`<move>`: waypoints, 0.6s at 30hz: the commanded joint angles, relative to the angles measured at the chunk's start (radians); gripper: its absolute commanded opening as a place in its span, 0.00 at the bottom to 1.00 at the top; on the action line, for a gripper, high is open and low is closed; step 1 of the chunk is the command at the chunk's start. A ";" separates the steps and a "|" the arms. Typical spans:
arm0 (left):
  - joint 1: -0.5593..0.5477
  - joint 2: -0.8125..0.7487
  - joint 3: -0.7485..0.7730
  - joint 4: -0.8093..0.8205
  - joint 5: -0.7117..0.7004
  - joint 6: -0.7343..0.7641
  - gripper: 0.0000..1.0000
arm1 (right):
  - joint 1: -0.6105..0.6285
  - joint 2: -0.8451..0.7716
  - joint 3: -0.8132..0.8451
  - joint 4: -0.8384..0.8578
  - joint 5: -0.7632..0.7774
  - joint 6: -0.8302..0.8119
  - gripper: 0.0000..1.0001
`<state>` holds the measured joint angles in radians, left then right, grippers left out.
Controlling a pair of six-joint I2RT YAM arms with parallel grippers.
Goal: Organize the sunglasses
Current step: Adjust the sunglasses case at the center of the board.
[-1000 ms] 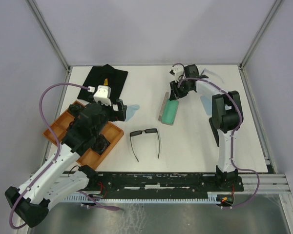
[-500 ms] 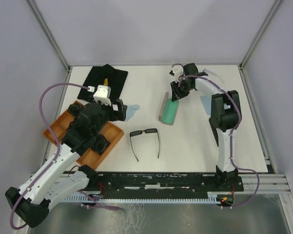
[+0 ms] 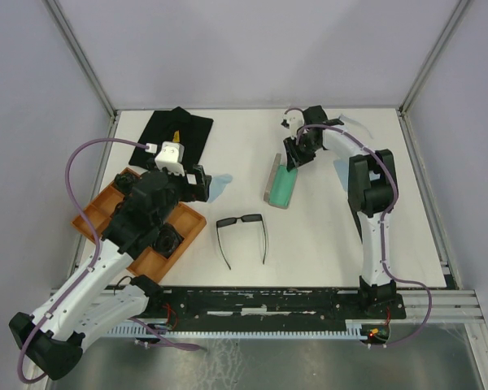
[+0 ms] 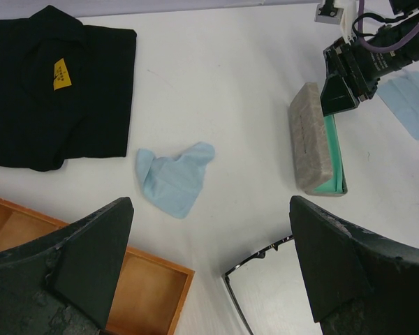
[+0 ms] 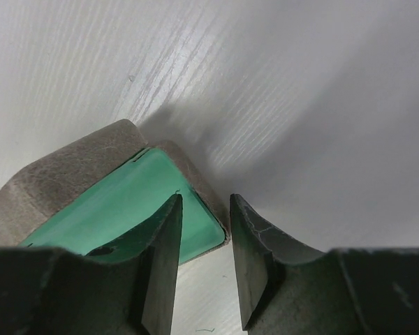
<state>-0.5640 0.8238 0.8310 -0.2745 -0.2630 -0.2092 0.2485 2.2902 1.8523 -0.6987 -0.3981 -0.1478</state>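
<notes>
The black sunglasses [image 3: 242,221] lie unfolded on the white table, arms pointing toward me; one corner shows in the left wrist view [image 4: 265,252]. A grey case [image 3: 281,184] with green lining lies open further back [image 4: 314,139]. My right gripper [image 3: 295,154] is at its far end, narrowly open. One finger is over the green lining and the other outside the grey rim [image 5: 195,185], with table showing in the gap [image 5: 205,230]. My left gripper [image 3: 197,184] is wide open and empty [image 4: 209,209], above the table by the tray. A thin pale frame [image 3: 354,124] shows faintly behind the right arm.
An orange wooden tray [image 3: 98,213] sits at the left under my left arm, several black objects [image 3: 169,241] in it. A folded black cloth with a yellow tag [image 3: 176,134] lies at the back left. A crumpled light blue cloth [image 4: 174,178] lies between tray and case; another [image 4: 412,101] is at the right.
The right gripper has narrowed slightly and edged in over the far end of the case. The left arm and the black sunglasses have not moved.
</notes>
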 commanded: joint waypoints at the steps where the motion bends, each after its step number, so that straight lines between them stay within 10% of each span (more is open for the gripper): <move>1: 0.009 -0.011 0.005 0.055 0.018 -0.041 0.99 | 0.009 0.011 0.041 -0.009 0.014 -0.009 0.42; 18: 0.021 -0.012 0.003 0.057 0.028 -0.045 0.99 | 0.023 -0.041 -0.048 0.065 0.103 0.102 0.14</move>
<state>-0.5495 0.8238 0.8307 -0.2741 -0.2520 -0.2092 0.2668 2.3028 1.8565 -0.7105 -0.3550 -0.1158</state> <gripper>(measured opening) 0.996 0.170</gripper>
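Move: The open sunglasses case lies under my right fingers, its middle some 5 cm back and 3 cm left of them, about 1 cm lower; they straddle the wall at its far right corner, half open. The dark sunglasses lie roughly 20 cm back and 12 cm left of my right hand, the left blue cloth about 19 cm left and 5 cm back. For my left hand, the case is about 14 cm ahead, 19 cm right and 24 cm below. I close my right fingers from a bit under half open to nearly shut, pinching the wall at the case's far right corner, one fingertip inside the green lining and the other outside. I settle only some 0.5 cm lower first, then my right hand all but stays in place, its wrist hardly turning. ##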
